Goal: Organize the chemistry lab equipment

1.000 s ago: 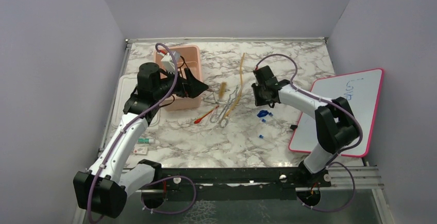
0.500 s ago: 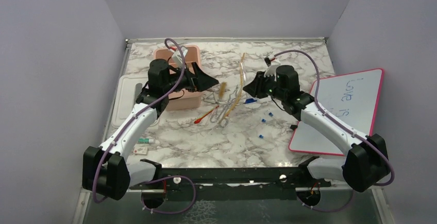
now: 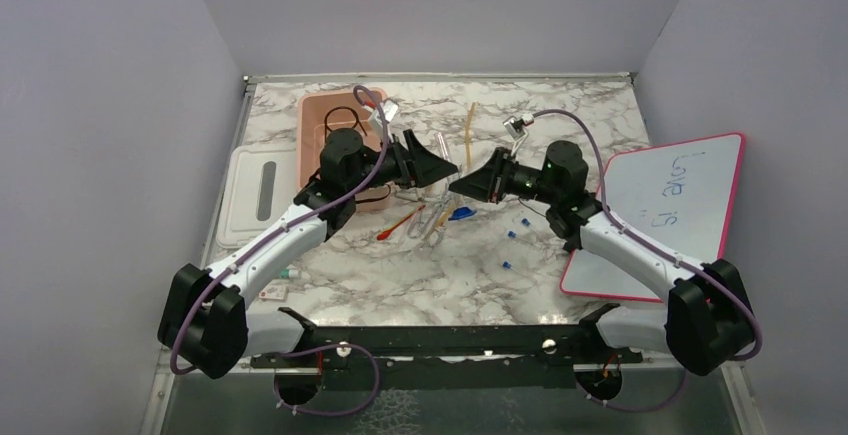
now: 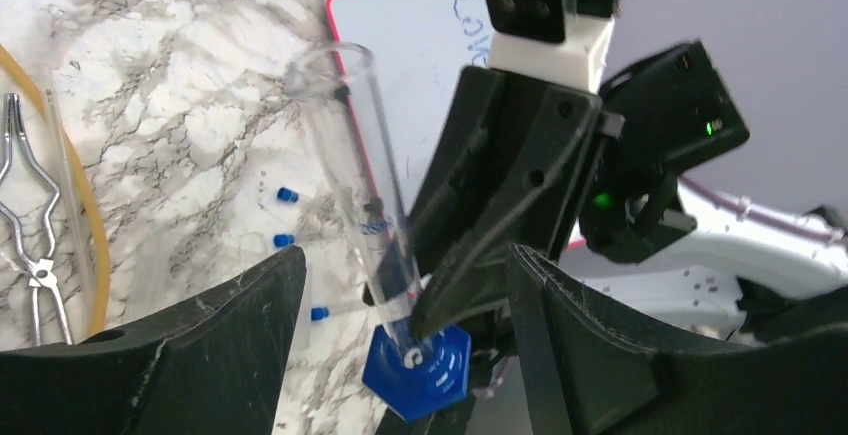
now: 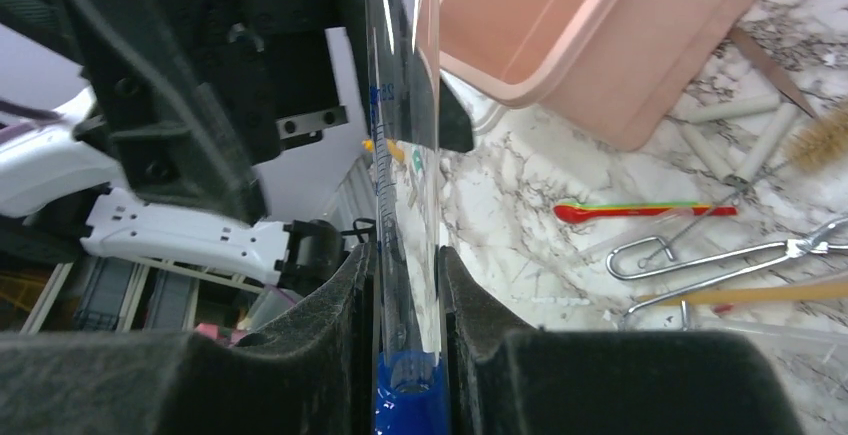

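A clear graduated cylinder with a blue hexagonal base hangs tilted above the table. My right gripper is shut on it just above the base. My left gripper faces it, open, one jaw on each side of the cylinder's lower end, with gaps showing on both sides. From above, the two grippers meet nose to nose over the tongs and the red-tipped stick. A tan rubber tube lies behind them. Small blue pieces lie to the right. A black wire ring sits in the pink tub.
The pink tub stands at the back left, with its white lid flat beside it. The pink-framed whiteboard lies at the right edge. A brush lies near the tongs. Small items rest near the left front.
My right gripper lifted the cylinder off the table and carried it left. My left gripper swung right from over the tub to straddle it, its jaws narrowing a little.
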`<state>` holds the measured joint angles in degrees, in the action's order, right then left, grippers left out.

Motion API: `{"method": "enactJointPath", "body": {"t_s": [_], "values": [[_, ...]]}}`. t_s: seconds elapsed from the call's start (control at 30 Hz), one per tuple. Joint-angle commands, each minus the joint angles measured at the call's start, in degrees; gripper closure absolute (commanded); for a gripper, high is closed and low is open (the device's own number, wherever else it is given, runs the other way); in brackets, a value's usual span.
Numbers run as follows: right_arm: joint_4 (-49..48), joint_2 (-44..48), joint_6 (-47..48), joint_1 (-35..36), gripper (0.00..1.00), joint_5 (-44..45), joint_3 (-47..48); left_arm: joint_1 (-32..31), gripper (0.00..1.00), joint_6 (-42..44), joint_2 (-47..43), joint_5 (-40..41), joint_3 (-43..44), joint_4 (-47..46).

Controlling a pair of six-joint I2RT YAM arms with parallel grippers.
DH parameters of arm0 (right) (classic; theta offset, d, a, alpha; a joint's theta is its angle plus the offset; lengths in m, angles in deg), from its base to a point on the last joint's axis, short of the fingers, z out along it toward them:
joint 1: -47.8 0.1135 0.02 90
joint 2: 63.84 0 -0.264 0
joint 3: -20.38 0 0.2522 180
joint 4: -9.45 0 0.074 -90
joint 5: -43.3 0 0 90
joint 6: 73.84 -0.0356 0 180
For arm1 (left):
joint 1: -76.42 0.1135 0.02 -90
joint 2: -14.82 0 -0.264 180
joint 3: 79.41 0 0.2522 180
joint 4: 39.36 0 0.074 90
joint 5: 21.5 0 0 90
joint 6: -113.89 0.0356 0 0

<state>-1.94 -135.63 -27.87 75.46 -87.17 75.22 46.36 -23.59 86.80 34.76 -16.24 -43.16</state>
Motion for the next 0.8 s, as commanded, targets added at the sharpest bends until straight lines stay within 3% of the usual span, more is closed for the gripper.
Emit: {"method": "enactJointPath", "body": {"t_s": [0.0, 0.07, 0.23, 0.53, 0.6, 0.7, 0.77], "values": [[-5.9, 2.8, -1.9, 0.0, 0.83, -4.1, -0.4, -0.6, 0.25, -6.9, -1.2, 7.0, -0.9, -6.1], [-6.1, 3.0, -1.9, 0.1, 0.83, -4.3, -0.4, -1.4, 0.28, -7.4, -0.6, 6.3, -0.5, -6.2], [-7.5, 2.8, -2.8, 0.1, 0.83, -4.6, -0.6, -3.3, 0.44, -7.9, 1.0, 3.2, 0.5, -6.3], [-7.8, 3.5, -3.6, 0.1, 0.81, -4.0, -1.6, -4.5, 0.86, -6.2, 0.6, 1.5, 0.0, -6.3], [-6.1, 4.5, -3.2, 0.1, 0.73, -3.0, -1.7, -4.5, 0.94, -5.0, 0.0, 2.0, -0.2, -6.2], [-1.8, 6.1, -1.3, 0.1, 0.52, -1.6, -1.1, -4.4, 0.98, -2.2, -0.6, 2.4, 0.7, -4.5], [1.4, 7.9, 0.6, 0.2, 0.45, -0.6, -0.7, -4.4, 1.00, 1.5, -0.8, 3.8, 3.4, 1.2]]}}
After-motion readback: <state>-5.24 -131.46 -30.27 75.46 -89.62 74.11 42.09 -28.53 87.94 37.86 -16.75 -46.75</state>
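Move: The glass cylinder with the blue base, already held upright in the right fingers just above its base, has its middle about 3 cm to the right of the left hand, level fore and aft and some 2 cm higher; from the right hand the middle is straight above, about 4 cm. Below the left hand by about 28 cm lie the metal tongs, 5 cm ahead and 1 cm left, and the red spoon, 9 cm left and 1 cm ahead. The pink box stands 22 cm left, 14 cm ahead and 23 cm lower. Rightward by about 2 cm and slightly back, after a small lift, the left hand brings its open fingers around the cylinder and closes them until they pinch the glass. Meanwhile the right hand carries the cylinder up some 3 cm and a little back, holds nearly still while the left closes, then opens its fingers partway and lets go. ##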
